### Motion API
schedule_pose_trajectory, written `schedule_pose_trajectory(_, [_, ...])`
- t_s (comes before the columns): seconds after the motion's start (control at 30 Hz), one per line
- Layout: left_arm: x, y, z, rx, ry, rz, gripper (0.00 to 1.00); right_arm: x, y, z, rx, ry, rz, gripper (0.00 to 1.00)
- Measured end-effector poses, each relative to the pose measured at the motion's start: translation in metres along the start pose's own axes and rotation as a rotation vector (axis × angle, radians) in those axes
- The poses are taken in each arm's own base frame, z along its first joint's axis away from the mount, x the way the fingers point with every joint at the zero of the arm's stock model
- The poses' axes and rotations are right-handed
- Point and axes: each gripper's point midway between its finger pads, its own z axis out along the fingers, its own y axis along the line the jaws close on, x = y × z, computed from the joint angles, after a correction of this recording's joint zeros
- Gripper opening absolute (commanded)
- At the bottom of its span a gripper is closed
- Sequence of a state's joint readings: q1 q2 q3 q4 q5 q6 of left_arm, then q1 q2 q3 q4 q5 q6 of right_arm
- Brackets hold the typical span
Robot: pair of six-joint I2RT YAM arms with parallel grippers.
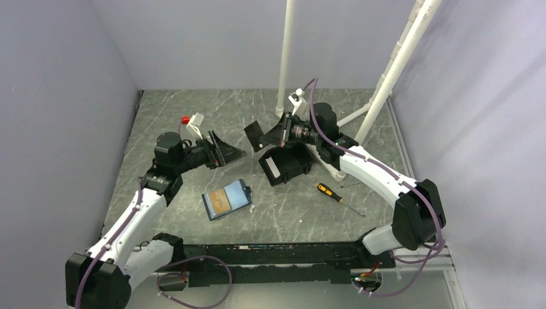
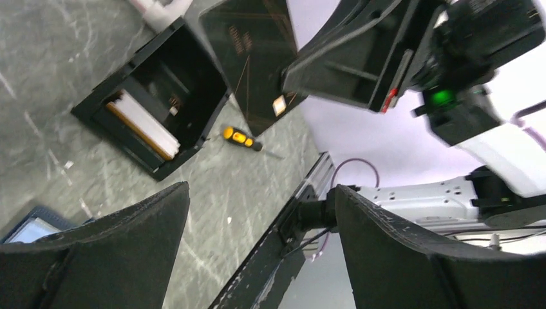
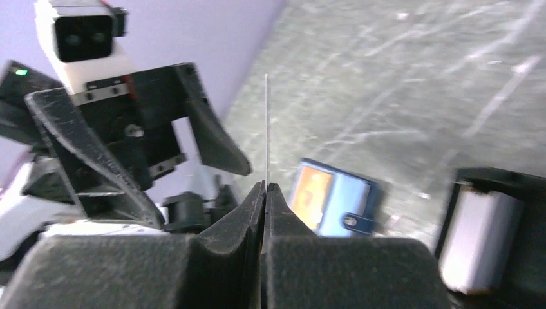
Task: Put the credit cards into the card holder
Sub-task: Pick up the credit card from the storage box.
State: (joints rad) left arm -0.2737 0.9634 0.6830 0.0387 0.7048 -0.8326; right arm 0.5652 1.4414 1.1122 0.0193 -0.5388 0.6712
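My right gripper (image 3: 264, 187) is shut on a dark credit card (image 1: 252, 135) held in the air; the card shows edge-on as a thin line (image 3: 266, 129) in the right wrist view. In the left wrist view its dark face with a gold chip (image 2: 257, 58) hangs above the table. My left gripper (image 1: 233, 151) faces it from the left, open and empty (image 2: 261, 193). The dark-blue card holder (image 1: 226, 199) lies open on the table below, with an orange card (image 3: 312, 193) in its pocket.
A black open box (image 1: 285, 165) with a stack of whitish cards (image 2: 145, 123) inside stands under the right gripper. An orange-handled screwdriver (image 1: 330, 192) lies to its right. White poles (image 1: 285, 58) rise at the back.
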Motion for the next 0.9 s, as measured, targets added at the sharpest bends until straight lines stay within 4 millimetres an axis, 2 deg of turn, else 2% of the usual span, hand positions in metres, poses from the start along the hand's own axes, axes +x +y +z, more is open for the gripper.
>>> schedule_pose_trajectory(0.13, [-0.014, -0.016, -0.001, 0.050, -0.063, 0.004, 0.86, 0.002, 0.025, 0.004, -0.154, -0.006, 0.098, 0.00])
schedule_pose_trajectory(0.27, [-0.020, -0.022, 0.000, 0.081, -0.088, -0.021, 0.83, 0.005, 0.045, 0.006, -0.264, -0.012, 0.149, 0.00])
schedule_pose_trajectory(0.4, [-0.021, -0.021, 0.001, 0.090, -0.111, -0.054, 0.71, 0.009, 0.060, 0.006, -0.328, -0.019, 0.182, 0.00])
schedule_pose_trajectory(0.6, [-0.021, -0.020, -0.002, 0.099, -0.151, -0.093, 0.41, 0.016, 0.077, 0.007, -0.395, -0.023, 0.192, 0.00])
schedule_pose_trajectory(0.7, [-0.026, -0.030, -0.006, 0.126, -0.175, -0.078, 0.14, 0.023, 0.078, 0.007, -0.408, -0.019, 0.197, 0.00])
schedule_pose_trajectory(0.73, [-0.027, -0.033, -0.008, 0.134, -0.182, -0.070, 0.06, 0.026, 0.078, 0.007, -0.410, -0.016, 0.198, 0.04])
schedule_pose_trajectory(0.77, [-0.027, -0.035, -0.009, 0.138, -0.182, -0.074, 0.02, 0.028, 0.078, 0.008, -0.409, -0.013, 0.199, 0.13])
schedule_pose_trajectory(0.87, [-0.024, -0.038, -0.014, 0.120, -0.168, -0.067, 0.00, 0.036, 0.070, 0.011, -0.379, 0.007, 0.188, 0.43])
schedule_pose_trajectory(0.9, [-0.023, -0.037, -0.015, 0.099, -0.159, -0.063, 0.00, 0.039, 0.066, 0.012, -0.362, 0.015, 0.183, 0.50])
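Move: Ahead and to the right of the open left fingers, about 5 cm forward, 6 cm right and 3 cm higher, is the dark credit card, already pinched by the right hand. From the left hand, the card holder lies some 10 cm back, 6 cm left and 20 cm below. From the right hand, the left gripper is about 5 cm back, 7 cm left and 3 cm lower, while the storage box is 8 cm right, 1 cm back and 20 cm below. Carrying the credit card back and left by some 7 cm, the right hand brings it between the left fingers, its fingertips tilting up about 20 degrees; it first rises, then eases down a little. The left hand lifts about 5 cm, almost in place, and shuts from wide open to pinch the card. Only then do the right fingers begin to open. ##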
